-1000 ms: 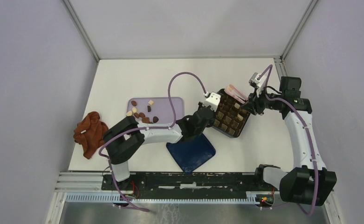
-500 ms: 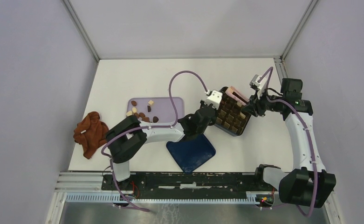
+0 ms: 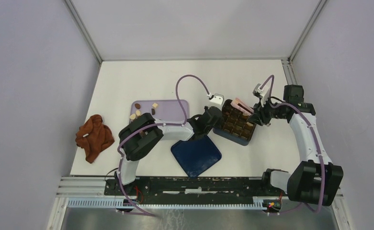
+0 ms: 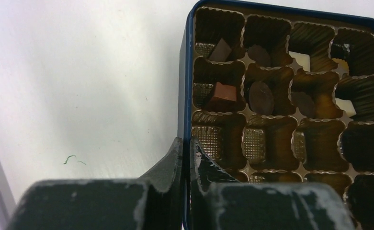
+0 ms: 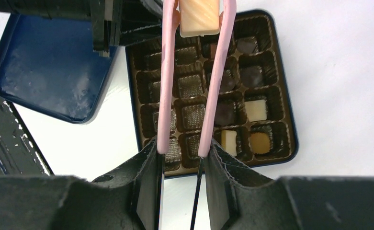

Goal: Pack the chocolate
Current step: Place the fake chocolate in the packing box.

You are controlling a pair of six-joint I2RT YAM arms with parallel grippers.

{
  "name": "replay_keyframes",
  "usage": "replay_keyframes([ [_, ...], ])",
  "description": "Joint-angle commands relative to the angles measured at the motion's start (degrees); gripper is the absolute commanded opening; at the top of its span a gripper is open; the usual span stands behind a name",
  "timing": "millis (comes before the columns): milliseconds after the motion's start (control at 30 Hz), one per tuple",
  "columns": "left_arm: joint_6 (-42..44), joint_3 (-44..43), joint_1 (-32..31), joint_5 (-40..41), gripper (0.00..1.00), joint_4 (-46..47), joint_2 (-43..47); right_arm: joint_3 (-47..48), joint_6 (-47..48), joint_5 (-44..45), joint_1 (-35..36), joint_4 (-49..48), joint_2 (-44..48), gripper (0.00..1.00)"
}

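Note:
A blue box (image 3: 246, 142) with a brown compartment tray holds several chocolate pieces (image 4: 261, 98), dark, brown and cream. My left gripper (image 4: 186, 143) is shut on the box's left rim (image 4: 185, 72); from above it (image 3: 213, 118) sits at the box's left edge. My right gripper (image 5: 182, 151) is shut on pink tongs (image 5: 165, 72), which reach over the box (image 5: 292, 129). The tongs' tips pinch a cream chocolate (image 5: 199, 17). In the top view the tongs (image 3: 241, 104) lie over the box's far edge. More chocolate pieces (image 3: 138, 111) lie on a lilac tray (image 3: 168, 108).
The box's dark blue lid (image 3: 197, 155) lies open side up near the table's front, also seen in the right wrist view as lid (image 5: 46, 72). A reddish-brown cloth (image 3: 94, 136) is crumpled at the left. The table's back half is bare white.
The box has turned and shifted slightly in the left gripper's hold. The right gripper, with the tongs and cream piece, has moved lower over the box.

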State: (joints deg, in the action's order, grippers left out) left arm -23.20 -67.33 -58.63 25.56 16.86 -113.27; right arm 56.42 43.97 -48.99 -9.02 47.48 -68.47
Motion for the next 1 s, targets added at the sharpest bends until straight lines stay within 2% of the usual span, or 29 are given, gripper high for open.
replay_keyframes([
  [0, -6.9, -2.8, 0.7, -1.3, 0.17, 3.6, -0.1, -1.9, 2.1, 0.1, -0.2, -1.0, -2.2, 0.15],
  [200, -7.6, -1.5, 0.7, -0.5, 0.48, 2.6, 3.4, -3.7, 2.9, 1.5, 0.2, -1.2, -4.0, 0.15],
  [333, -7.5, 0.4, 0.6, 0.7, 0.52, -0.1, 8.2, -4.0, 3.0, 3.1, 1.6, -1.5, -5.1, 0.15],
  [467, -7.1, 5.9, 0.6, 2.3, 0.53, -3.1, 15.8, -4.6, 2.4, 5.3, 3.5, -2.4, -6.0, 0.14],
  [633, -5.6, 11.8, 0.6, 4.3, 0.55, -10.7, 26.7, -4.9, 0.3, 8.0, 7.4, -4.7, -7.7, 0.15],
  [800, -4.0, 14.7, 0.6, 4.6, 0.74, -20.7, 37.0, -5.2, -1.9, 11.2, 11.4, -7.2, -9.4, 0.16],
  [967, -3.5, 16.0, 0.6, 4.7, 0.80, -28.6, 44.8, -5.8, -3.4, 13.4, 13.0, -9.1, -10.5, 0.17],
])
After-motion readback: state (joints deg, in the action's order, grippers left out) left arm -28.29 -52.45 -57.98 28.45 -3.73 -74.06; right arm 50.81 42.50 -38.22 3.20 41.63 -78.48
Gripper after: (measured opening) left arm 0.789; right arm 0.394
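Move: The right hand holds the pink tongs with a pale chocolate in their tips. The empty cell they make for, third along the packing box's left column, is about 9 cm left, 1 cm ahead and 13 cm below; the box's middle is 4 cm left, 1 cm back, 12 cm below. The left fingers pinch the box's left wall: the cell is 2 cm right, level ahead, 2 cm below, the blue tray 10 cm left, 15 cm back, 5 cm below. Lower the right hand about 8 cm with the tongs kept pinched and the chocolate in their tips, edging left on the way down and tipping the tongs steeper, towards the empty left-column cell. Meanwhile open the left fingers off the box wall almost on the spot, then lift and swing that hand left some 12 cm each, drawing back 6 cm, away from the box. ##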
